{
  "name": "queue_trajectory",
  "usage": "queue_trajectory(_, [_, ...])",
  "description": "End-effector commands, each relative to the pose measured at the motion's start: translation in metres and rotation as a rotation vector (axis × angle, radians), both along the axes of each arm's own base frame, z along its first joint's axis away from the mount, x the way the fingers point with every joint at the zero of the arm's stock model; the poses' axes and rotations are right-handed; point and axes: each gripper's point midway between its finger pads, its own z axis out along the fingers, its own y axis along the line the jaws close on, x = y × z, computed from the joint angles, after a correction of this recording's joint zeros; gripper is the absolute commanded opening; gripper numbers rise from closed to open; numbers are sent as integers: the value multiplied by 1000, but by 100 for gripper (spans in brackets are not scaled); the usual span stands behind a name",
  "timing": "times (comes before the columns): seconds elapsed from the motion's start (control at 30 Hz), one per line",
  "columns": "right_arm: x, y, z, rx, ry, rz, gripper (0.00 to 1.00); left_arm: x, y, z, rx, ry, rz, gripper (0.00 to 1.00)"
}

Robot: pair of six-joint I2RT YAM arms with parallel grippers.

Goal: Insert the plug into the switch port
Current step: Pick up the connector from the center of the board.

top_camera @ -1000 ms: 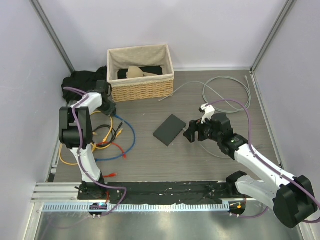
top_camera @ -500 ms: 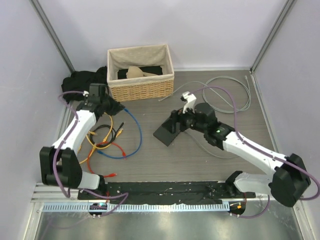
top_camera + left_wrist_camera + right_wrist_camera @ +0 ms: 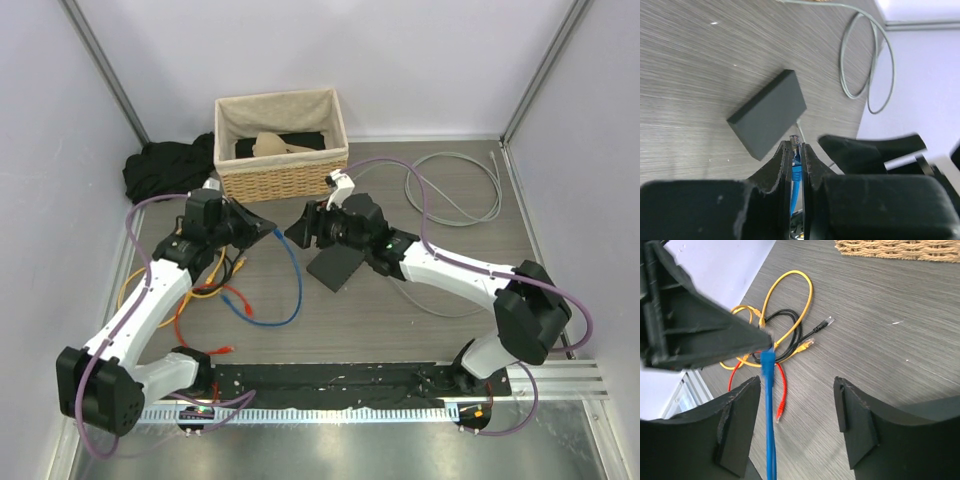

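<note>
The switch (image 3: 338, 266) is a flat dark-grey box lying in the middle of the table; the left wrist view shows its plain top (image 3: 767, 112). My left gripper (image 3: 266, 228) is shut on the plug (image 3: 796, 141), whose clear tip sticks out past the fingertips with its blue boot behind. The blue cable (image 3: 290, 272) trails down to the table. My right gripper (image 3: 300, 230) hovers just left of the switch, facing the left gripper. It stands open (image 3: 797, 390), and the blue cable (image 3: 770, 415) hangs just beyond its fingertips, close to the left one.
A wicker basket (image 3: 282, 140) stands at the back, with black cloth (image 3: 165, 165) to its left. Loose yellow, red and black cables (image 3: 205, 282) lie at the left. A grey cable loop (image 3: 455, 190) lies at the back right.
My left arm swung right to the middle, carrying the blue cable. My right arm moved left across the switch to meet it, and its jaws narrowed a little.
</note>
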Motion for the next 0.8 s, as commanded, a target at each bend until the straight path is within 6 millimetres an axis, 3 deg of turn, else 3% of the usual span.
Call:
queue_trajectory(0.0, [1, 19, 35, 93, -19, 18, 65, -4, -9, 21, -46, -82, -27, 12])
queue_trajectory(0.2, [-6, 29, 32, 97, -10, 56, 54, -9, -14, 18, -42, -81, -46, 12])
queue_trajectory(0.53, [-11, 35, 22, 88, 21, 80, 45, -13, -17, 19, -43, -89, -59, 13])
queue_trajectory(0.67, [-11, 33, 26, 92, 5, 76, 27, -14, -20, 20, -44, -97, -74, 13])
queue_trajectory(0.77, [-11, 29, 30, 78, -30, 76, 7, -15, -22, 20, -39, -111, -95, 15])
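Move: My left hand already holds the blue connector between its fingertips, some 20 cm above the board. From my right hand, its fingers still well apart, the blue connector is about 4 cm to the left, level fore and aft, and some 1 cm lower. On the board below, the black switch lies about 10 cm right and 3 cm ahead of my right hand, and the red plug roughly 11 cm left and 10 cm back. I bring my right hand some 3 cm left and about 1.5 cm back, closing its fingers from well open to nearly shut so they pinch the blue boot just behind the clear plug. Meanwhile my left hand eases about 2 cm back and to the right, towards the right fingers, keeping hold of the connector while its grip effort falls. ##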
